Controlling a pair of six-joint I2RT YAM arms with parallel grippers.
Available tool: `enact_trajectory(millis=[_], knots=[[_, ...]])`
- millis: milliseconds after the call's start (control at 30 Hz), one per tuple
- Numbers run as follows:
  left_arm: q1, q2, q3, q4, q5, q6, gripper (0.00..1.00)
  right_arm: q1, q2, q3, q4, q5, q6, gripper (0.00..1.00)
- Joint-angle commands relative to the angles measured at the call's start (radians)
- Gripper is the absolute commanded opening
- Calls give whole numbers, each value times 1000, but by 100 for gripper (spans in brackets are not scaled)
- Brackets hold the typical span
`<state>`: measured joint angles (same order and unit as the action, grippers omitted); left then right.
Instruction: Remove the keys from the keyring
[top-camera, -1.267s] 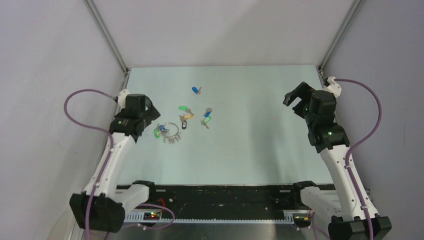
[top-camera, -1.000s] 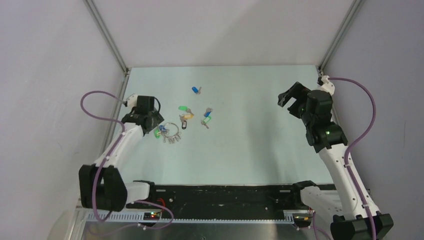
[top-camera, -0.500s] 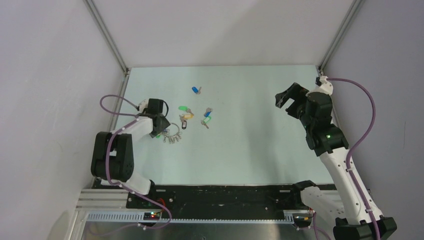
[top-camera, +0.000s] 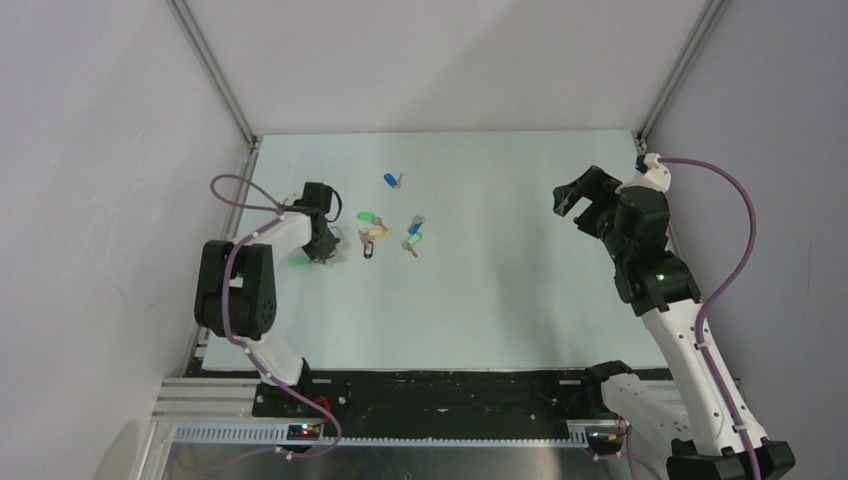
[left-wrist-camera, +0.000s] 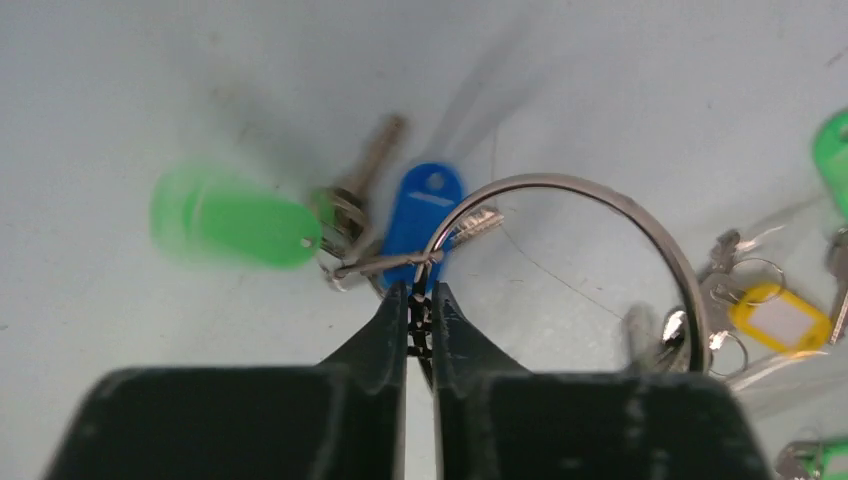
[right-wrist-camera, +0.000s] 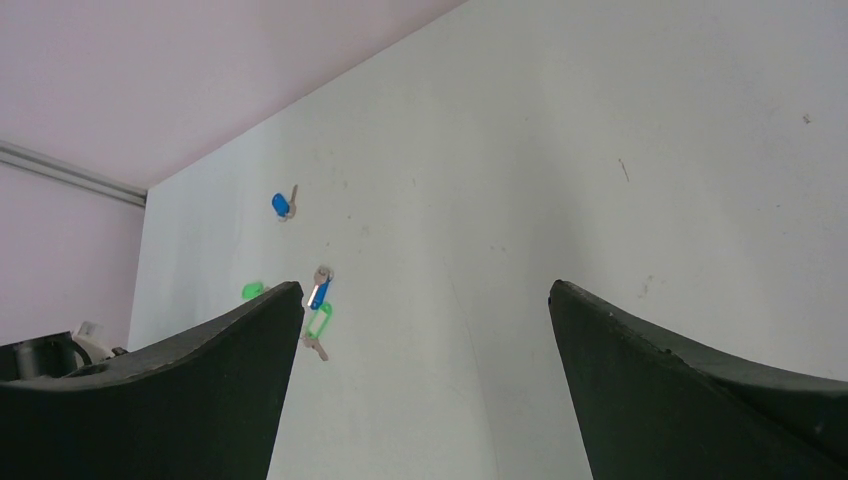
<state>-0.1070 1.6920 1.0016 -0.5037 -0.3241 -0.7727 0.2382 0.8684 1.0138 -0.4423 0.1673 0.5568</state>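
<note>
The keyring (left-wrist-camera: 548, 180) is held up off the table, a silver split ring seen in the left wrist view. A green-capped key (left-wrist-camera: 235, 215) and a blue-capped key (left-wrist-camera: 425, 205) hang at its left side, and plain silver keys (left-wrist-camera: 680, 330) at its right. My left gripper (left-wrist-camera: 420, 290) is pinched on the ring's wire at its left rim, fingers almost touching. From above, the left gripper (top-camera: 325, 250) covers the ring and only the green cap (top-camera: 300, 262) shows. My right gripper (top-camera: 578, 200) hangs open in the air at the right, holding nothing.
Loose tagged keys lie beyond the ring: a blue one (top-camera: 392, 180), a green one (top-camera: 367, 216), a yellow one (top-camera: 375, 233) and a blue-and-green pair (top-camera: 413, 235). A small black piece (top-camera: 366, 250) sits just right of the left gripper. The left wall is near.
The left arm folded down and reached forward onto the ring, and its jaws closed from wide to nearly touching. The right arm barely moved.
</note>
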Motion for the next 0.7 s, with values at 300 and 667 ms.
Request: enact_trajectory(millis=[300,667], knots=[[26,-244,90,-112,-142,54,0,2,-42,15,12,6,-6,99],[-24,-537,174,-136,148,278,0,62,29,16,100,-351,-122,97]])
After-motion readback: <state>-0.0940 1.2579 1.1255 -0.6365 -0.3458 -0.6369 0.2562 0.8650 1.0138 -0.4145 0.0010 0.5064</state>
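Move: The big keyring's middle lies about 3 cm to the right and 3 cm ahead of the left hand point, at its height; the fingers are at the ring's near-left rim. Its green tag lies some 5 cm left and 1 cm back. The loose black tag is about 11 cm right and 2 cm ahead, the yellow tag 13 cm right and 6 cm ahead, both 2 cm lower. From the right hand, the keyring is roughly 47 cm left, 6 cm ahead, 28 cm below. The keyring is pinched by its rim as the left fingers finish closing; the left hand first drifts a little to the left, then lifts it briskly, about 17 cm up from the table, keeping its grip while the fingertips tilt some 20 degrees outward. The open, empty right hand mostly waits, then late on starts left towards the keyring, about 3 cm, turning slightly counter-clockwise. ##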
